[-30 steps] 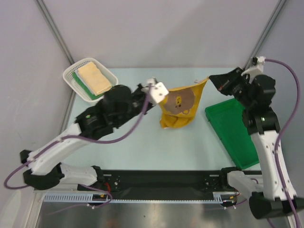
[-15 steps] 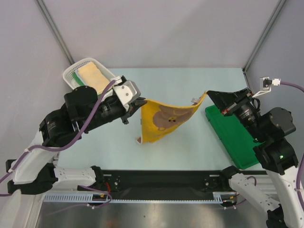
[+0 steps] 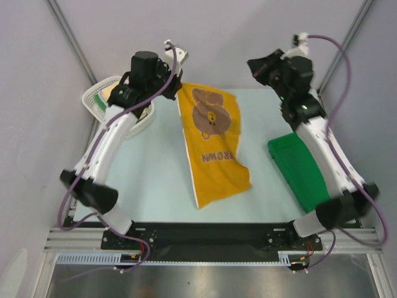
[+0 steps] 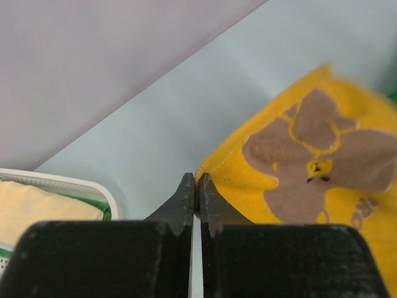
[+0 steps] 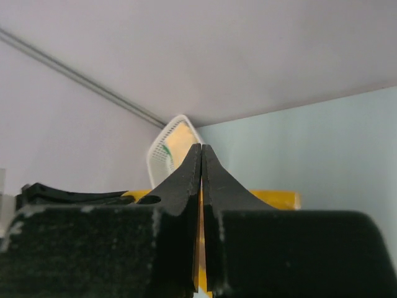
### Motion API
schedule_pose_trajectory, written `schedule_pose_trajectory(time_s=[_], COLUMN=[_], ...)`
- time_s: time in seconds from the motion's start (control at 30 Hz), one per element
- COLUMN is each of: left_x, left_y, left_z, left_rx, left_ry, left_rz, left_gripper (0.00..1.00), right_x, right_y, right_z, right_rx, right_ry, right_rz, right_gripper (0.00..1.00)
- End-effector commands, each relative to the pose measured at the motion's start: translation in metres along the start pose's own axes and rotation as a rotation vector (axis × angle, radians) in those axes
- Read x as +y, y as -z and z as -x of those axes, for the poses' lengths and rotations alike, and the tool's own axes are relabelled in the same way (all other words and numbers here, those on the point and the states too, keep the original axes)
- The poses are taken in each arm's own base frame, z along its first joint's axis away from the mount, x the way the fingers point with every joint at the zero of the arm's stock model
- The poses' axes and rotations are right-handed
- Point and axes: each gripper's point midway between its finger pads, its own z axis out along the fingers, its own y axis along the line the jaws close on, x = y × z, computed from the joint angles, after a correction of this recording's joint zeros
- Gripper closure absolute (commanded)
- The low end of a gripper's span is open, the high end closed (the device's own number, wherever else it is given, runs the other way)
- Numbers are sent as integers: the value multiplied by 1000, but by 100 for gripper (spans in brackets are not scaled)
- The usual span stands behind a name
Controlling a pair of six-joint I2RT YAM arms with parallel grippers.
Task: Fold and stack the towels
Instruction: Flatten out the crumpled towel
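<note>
A yellow towel (image 3: 214, 143) with a brown bear print stretches from the far side of the table toward the front, print up, its near end resting on the table. My left gripper (image 3: 176, 82) is raised at the far left and is shut on the towel's (image 4: 298, 155) far left corner, which meets its tips (image 4: 197, 181). My right gripper (image 3: 253, 64) is raised at the far right with its jaws shut (image 5: 201, 149). Nothing shows at its tips, and the towel's far right corner hangs apart from it. A cream towel (image 4: 37, 208) lies folded in the basket over a green one (image 4: 106, 214).
The white mesh basket (image 3: 93, 99) stands at the far left, partly behind my left arm. A green plastic tray (image 3: 304, 167) lies at the right edge of the table. Grey walls close the far side and both flanks.
Both arms have swung toward the far wall. The yellow towel has gone from a bunched hang to a long spread. The right gripper no longer reaches its corner.
</note>
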Motion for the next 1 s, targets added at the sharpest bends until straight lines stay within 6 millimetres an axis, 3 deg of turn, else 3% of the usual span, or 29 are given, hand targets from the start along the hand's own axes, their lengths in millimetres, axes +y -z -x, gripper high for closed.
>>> schedule_pose_trajectory(time_s=[0.0, 0.03, 0.07, 0.1, 0.13, 0.17, 0.2, 0.27, 0.3, 0.33, 0.43, 0.47, 0.53, 0.57, 0.6, 0.63, 0.67, 0.73, 0.8, 0.87, 0.9, 0.97], left_x=[56, 64, 71, 77, 77, 79, 79, 74, 65, 63, 62, 59, 57, 54, 53, 52, 50, 46, 40, 33, 31, 26], left_y=[-48, -64, -92, -102, -125, -129, -136, -151, -156, -164, -171, -174, -176, -177, -178, -178, -179, -176, -172, -167, -165, -160], left_z=[8, 0, -13, -21, -42, -42, -49, -69, -75, -90, -112, -130, -141, -151, -156, -160, -168, -179, -182, -190, -193, -205], left_rx=[-79, -67, -46, -39, 5, 6, 18, 42, 47, 70, 104, 139, 158, 178, 189, 198, 217, 237, 240, 251, 257, 284], left_ry=[47, 51, 60, 68, 67, 60, 64, 75, 82, 102, 138, 159, 191, 207, 221, 237, 248, 270, 301, 324, 341, 363], left_rz=[22, 16, -1, -28, -62, -69, -74, -124, -167, -173, -155, -155, -146, -146, -144, -143, -144, -141, -150, -164, -163, -159], left_gripper=[100, 100, 100, 100, 100, 100, 100, 100, 100, 100, 100, 100, 100, 100, 100, 100, 100, 100, 100, 100, 100, 100], right_x=[-34, -38, -70, -68, -79, -106, -105, -116, -136, -143, -177, -187, -204, -215, -217, -212, -223, -208, -218, -212, -220, -226], right_y=[-84, -99, -126, -137, -148, -157, -163, -162, -166, -166, -167, -159, -144, -126, -116, -109, -85, -66, -37, -27, -13, -5], right_z=[-48, -57, -93, -93, -106, -142, -141, -167, -184, -194, -239, -255, -285, -300, -307, -302, -325, -324, -346, -346, -356, -363], right_rx=[113, 132, 207, 212, 248, 355, 374, 488, 534, 565, 661, 718, 803, 870, 889, 876, 928, 931, 976, 971, 999, 1013], right_ry=[47, 52, 65, 80, 86, 107, 131, 165, 149, 137, 117, 103, 115, 112, 123, 149, 146, 170, 185, 221, 222, 240], right_rz=[62, 71, 33, 56, 53, 34, 59, 119, 113, 118, 55, 16, -73, -128, -143, -153, -177, -115, -96, -45, -60, -64], right_gripper=[100, 100, 100, 100, 100, 100, 95, 84, 78, 74, 68, 66, 63, 62, 62, 62, 63, 62, 58, 54, 50, 47])
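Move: The left hand holds the yellow towel's far left corner in the air; the table spot it is taken to lies about 10 cm ahead, 1 cm to its left and 37 cm below, with the white basket some 20 cm ahead and 28 cm to its left. The right hand is shut and empty: the towel's loose far right corner hangs about 2 cm ahead, 4 cm left and 12 cm below, and the green bin stands roughly 11 cm back and 28 cm right. The left arm, still pinching its corner, whips about 15 cm forward while sinking, then eases back some 5 cm as it goes on down towards the table, close to 30 cm in all, its fingers tipping about 30 degrees downward. The empty right hand swings forward too but mostly plunges, about 44 cm down and 9 cm left, drawing back to its starting reach as it opens roughly halfway, tips down and turns counter-clockwise, and comes in low at the towel's right edge with its fingers about the edge. ##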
